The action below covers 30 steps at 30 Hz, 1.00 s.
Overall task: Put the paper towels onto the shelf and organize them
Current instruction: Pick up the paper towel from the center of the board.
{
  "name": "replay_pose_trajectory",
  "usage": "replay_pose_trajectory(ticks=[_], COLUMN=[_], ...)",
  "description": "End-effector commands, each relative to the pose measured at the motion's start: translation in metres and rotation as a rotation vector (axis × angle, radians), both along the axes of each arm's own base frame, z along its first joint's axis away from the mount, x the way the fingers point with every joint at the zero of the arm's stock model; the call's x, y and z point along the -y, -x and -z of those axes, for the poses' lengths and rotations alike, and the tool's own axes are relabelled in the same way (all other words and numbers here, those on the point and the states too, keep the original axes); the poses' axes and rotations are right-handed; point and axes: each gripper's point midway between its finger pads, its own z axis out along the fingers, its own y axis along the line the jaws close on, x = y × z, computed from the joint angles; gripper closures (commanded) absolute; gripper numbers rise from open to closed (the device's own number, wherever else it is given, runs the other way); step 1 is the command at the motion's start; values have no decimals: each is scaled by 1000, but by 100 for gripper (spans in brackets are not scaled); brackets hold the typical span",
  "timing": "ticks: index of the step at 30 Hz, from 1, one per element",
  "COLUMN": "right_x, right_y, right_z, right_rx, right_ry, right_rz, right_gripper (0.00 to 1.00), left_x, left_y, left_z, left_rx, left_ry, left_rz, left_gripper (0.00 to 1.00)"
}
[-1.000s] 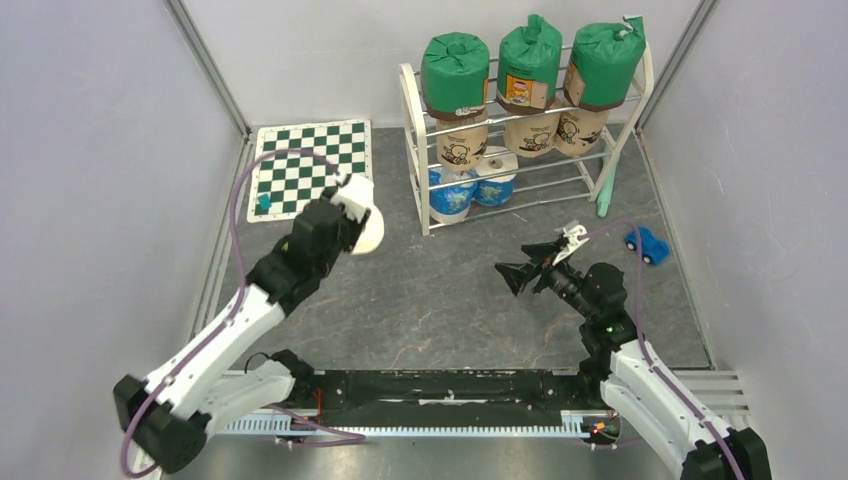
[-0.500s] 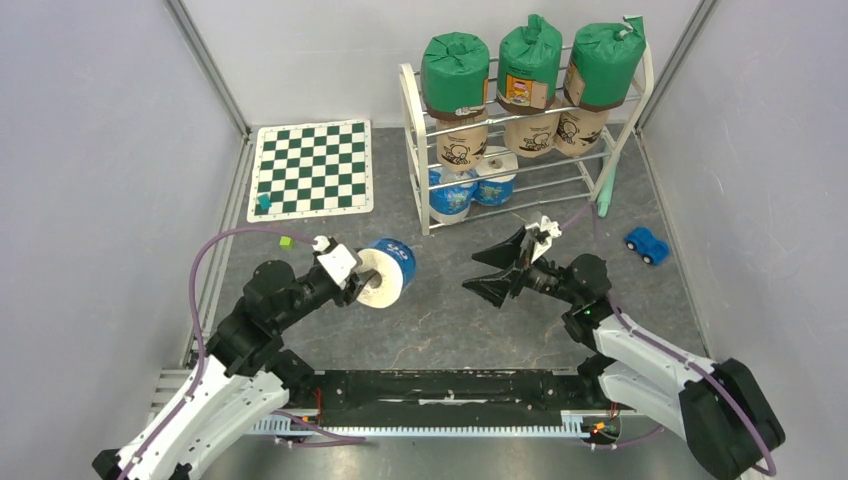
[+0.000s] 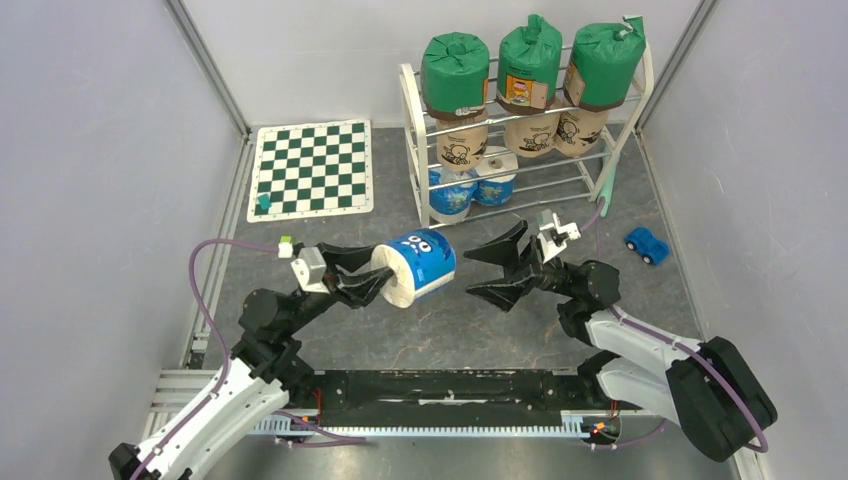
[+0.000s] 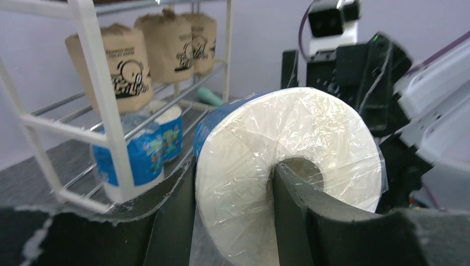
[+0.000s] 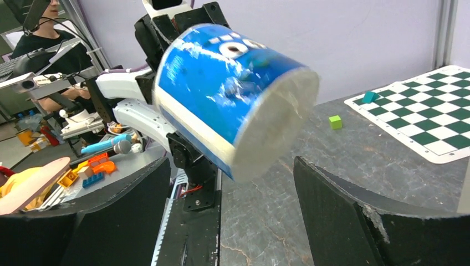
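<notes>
My left gripper (image 3: 375, 280) is shut on a white paper towel roll with blue wrap (image 3: 418, 268), held off the table at the centre. One finger sits inside the roll's core and the other against its outer side (image 4: 233, 183). My right gripper (image 3: 490, 270) stands open just right of the roll, its fingers (image 5: 332, 205) spread in front of the roll's free end (image 5: 221, 94), not touching it. The shelf (image 3: 412, 150) at the back carries three green rolls (image 3: 455, 72) on top, three tan rolls (image 3: 463, 145) below them and two blue-wrapped rolls (image 3: 450, 192) lower down.
A green-and-white chessboard mat (image 3: 312, 168) lies at the back left with a small teal block (image 3: 264, 203) on its edge. A green cube (image 3: 285, 241) sits near the left arm. A blue toy car (image 3: 647, 244) rests at the right, and a teal stick (image 3: 606, 190) leans by the shelf.
The left gripper has carried the roll from beside the chessboard mat rightward to the table's centre. The right gripper has swung left and now faces the roll, still open.
</notes>
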Motion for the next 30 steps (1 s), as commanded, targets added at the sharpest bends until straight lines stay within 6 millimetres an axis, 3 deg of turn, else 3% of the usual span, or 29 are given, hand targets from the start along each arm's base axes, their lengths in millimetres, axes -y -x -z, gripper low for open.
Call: replay_pose_trajectory(ticks=[1,12,18,24,30], right_x=[7,19,20,23,27], right_y=[8,55,63,66,73], right_z=[-25,-64,-72,-79,-88], right_rx=[109,233,290,346,404], right_ry=[-56,-209,-226,-227,-231], right_rz=[-11,-206,-211,-172,-158], right_gripper=[16,16,18,17,15], left_x=[-6,18,24,17,16], left_y=[32,43,37,25,26], left_z=[-79,-91,-86,-78,-76], left_rx=[116,46,22,-4,-18], left_ry=[341,437,447,465,460], left_rz=[139,360,374,293,288], left_gripper=[74,73,73,74,74])
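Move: The paper towel roll is pinched by its wall in the left gripper, its middle some 6 cm right of that hand. The open right gripper waits about 16 cm to the left hand's right and nearly level. From the right hand the roll is roughly 10 cm left, 1 cm ahead and 3 cm higher; the shelf's near-left foot is about 15 cm left, 17 cm ahead and 27 cm below, the nearest shelved blue roll 3 cm left, 24 cm ahead and 20 cm below. Raise the left gripper about 5 cm while easing it a little right and back, keeping its pinch on the roll; tilt its fingers up some 20 degrees and swing them clockwise so the roll's free end faces the right gripper. Keep the right fingers wide open, draw that hand back about 3.5 cm, finish by lifting it as much, and turn it slightly counter-clockwise, without closing on the roll yet. ##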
